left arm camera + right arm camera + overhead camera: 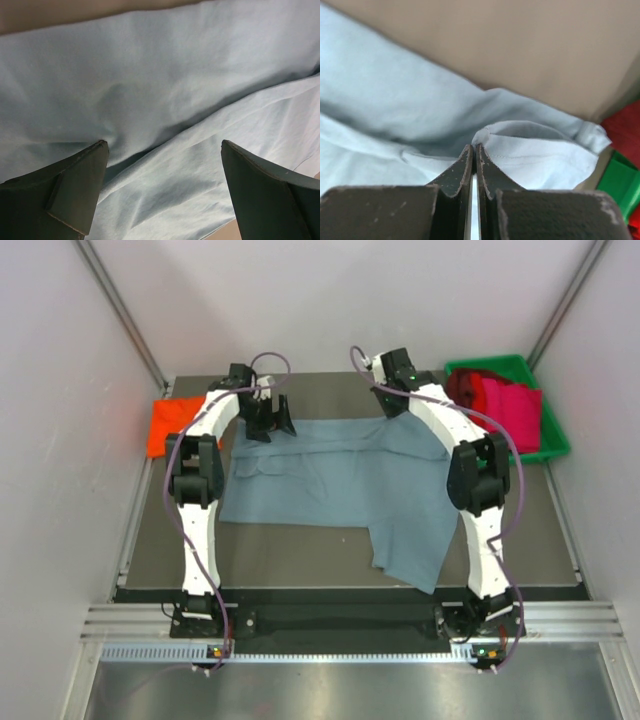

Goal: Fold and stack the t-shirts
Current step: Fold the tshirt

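Note:
A large slate blue-grey t-shirt (330,480) lies spread across the dark table, one part hanging toward the near edge. My right gripper (475,146) is shut on a raised fold of the blue-grey t-shirt (535,155) near its far right hem; from above, that right gripper (393,405) sits at the shirt's far right corner. My left gripper (163,145) stands open just above the creased blue-grey t-shirt (165,90), and from above the left gripper (272,426) is at the far left corner. An orange-red t-shirt (170,425) lies folded at the far left. Crimson t-shirts (512,408) fill the bin.
A green plastic bin (556,440) stands at the far right of the table, and its green rim (620,185) shows in the right wrist view. White walls enclose the table on three sides. Bare table (300,555) lies between the shirt and the arm bases.

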Robot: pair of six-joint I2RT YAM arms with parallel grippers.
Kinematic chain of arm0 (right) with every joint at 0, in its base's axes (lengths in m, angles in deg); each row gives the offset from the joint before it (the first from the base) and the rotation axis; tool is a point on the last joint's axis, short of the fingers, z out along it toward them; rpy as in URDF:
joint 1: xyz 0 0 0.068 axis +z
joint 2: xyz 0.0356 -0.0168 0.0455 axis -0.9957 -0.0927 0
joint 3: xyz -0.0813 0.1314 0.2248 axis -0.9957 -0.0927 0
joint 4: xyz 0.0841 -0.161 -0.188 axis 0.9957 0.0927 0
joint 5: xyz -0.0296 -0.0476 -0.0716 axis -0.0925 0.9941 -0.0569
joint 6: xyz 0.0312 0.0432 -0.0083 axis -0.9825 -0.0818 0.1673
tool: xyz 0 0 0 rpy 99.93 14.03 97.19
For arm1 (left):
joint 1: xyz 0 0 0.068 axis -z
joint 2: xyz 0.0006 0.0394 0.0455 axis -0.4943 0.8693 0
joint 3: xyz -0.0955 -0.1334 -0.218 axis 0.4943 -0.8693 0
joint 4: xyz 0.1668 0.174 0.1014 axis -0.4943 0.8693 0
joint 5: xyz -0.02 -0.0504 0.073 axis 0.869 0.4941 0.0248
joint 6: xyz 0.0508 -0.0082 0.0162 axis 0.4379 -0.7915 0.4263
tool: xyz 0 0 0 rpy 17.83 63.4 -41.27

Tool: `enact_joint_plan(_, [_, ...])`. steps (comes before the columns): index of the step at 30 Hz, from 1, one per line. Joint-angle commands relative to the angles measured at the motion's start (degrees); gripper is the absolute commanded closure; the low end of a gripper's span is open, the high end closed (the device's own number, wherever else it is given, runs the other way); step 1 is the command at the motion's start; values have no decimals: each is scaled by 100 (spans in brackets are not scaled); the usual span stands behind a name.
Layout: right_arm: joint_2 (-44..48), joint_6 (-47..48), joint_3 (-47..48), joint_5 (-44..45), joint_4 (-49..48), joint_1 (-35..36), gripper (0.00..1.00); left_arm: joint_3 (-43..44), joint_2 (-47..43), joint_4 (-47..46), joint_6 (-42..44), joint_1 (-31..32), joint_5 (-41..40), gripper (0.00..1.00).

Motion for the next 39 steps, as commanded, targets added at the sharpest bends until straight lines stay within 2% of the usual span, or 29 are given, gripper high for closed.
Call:
enact_joint_plan(1, [177, -65, -204, -112, 126, 243, 99, -185, 17, -3, 29, -22, 91, 1])
enact_joint_plan(6, [-157, 14, 58, -33, 126, 287, 100, -116, 175, 6, 81, -40, -41, 1])
enact_joint_plan(10, [-61, 14, -19, 2, 196, 313, 100, -27, 263, 41, 99, -84, -68, 1])
enact_joint_plan(18, [1099, -179, -1345, -15, 301, 480, 100, 43, 246, 6, 38, -198, 3, 1])
enact_joint_plan(30, [2163, -557, -2506, -331, 521, 1192, 99, 228, 325, 59, 20, -224, 20, 1])
enact_joint_plan(33, [2356, -619, -2769, -384, 565, 1341, 87, 202, 299, 85, 46, -233, -15, 1])
enact_joint_plan(37, [2646, -689, -3148, -385, 592, 1359, 59, 166, 272, 94, 46, -242, -41, 1])
enact_joint_plan(39, [2796, -628, -3228, -245, 513, 1342, 52, 166, 272, 94, 55, -242, -50, 1])
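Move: The right hand already pinches a peak of the shirt's far edge, roughly 8 cm above the table. The body of the shirt it heads for lies about 18 cm back, 4 cm left and 9 cm below; the green bin stands some 27 cm right and 7 cm farther out. Just under the open left hand, about 2 cm below, is the shirt's far left band, with the orange shirt 21 cm left and 3 cm ahead; the right hand's goal lies 15 cm back and 23 cm right of the left hand. Still pinching the lifted layer, the right hand first dips about 3 cm and drifts left, then draws it back towards the base over the shirt body, some 19 cm in all, the wrist tipping down about 15 degrees. Near the end its fingers open about halfway and let go, still well above the table. The left hand, fingers wide, settles 1.5 cm down onto the far left band as if to pin it. ##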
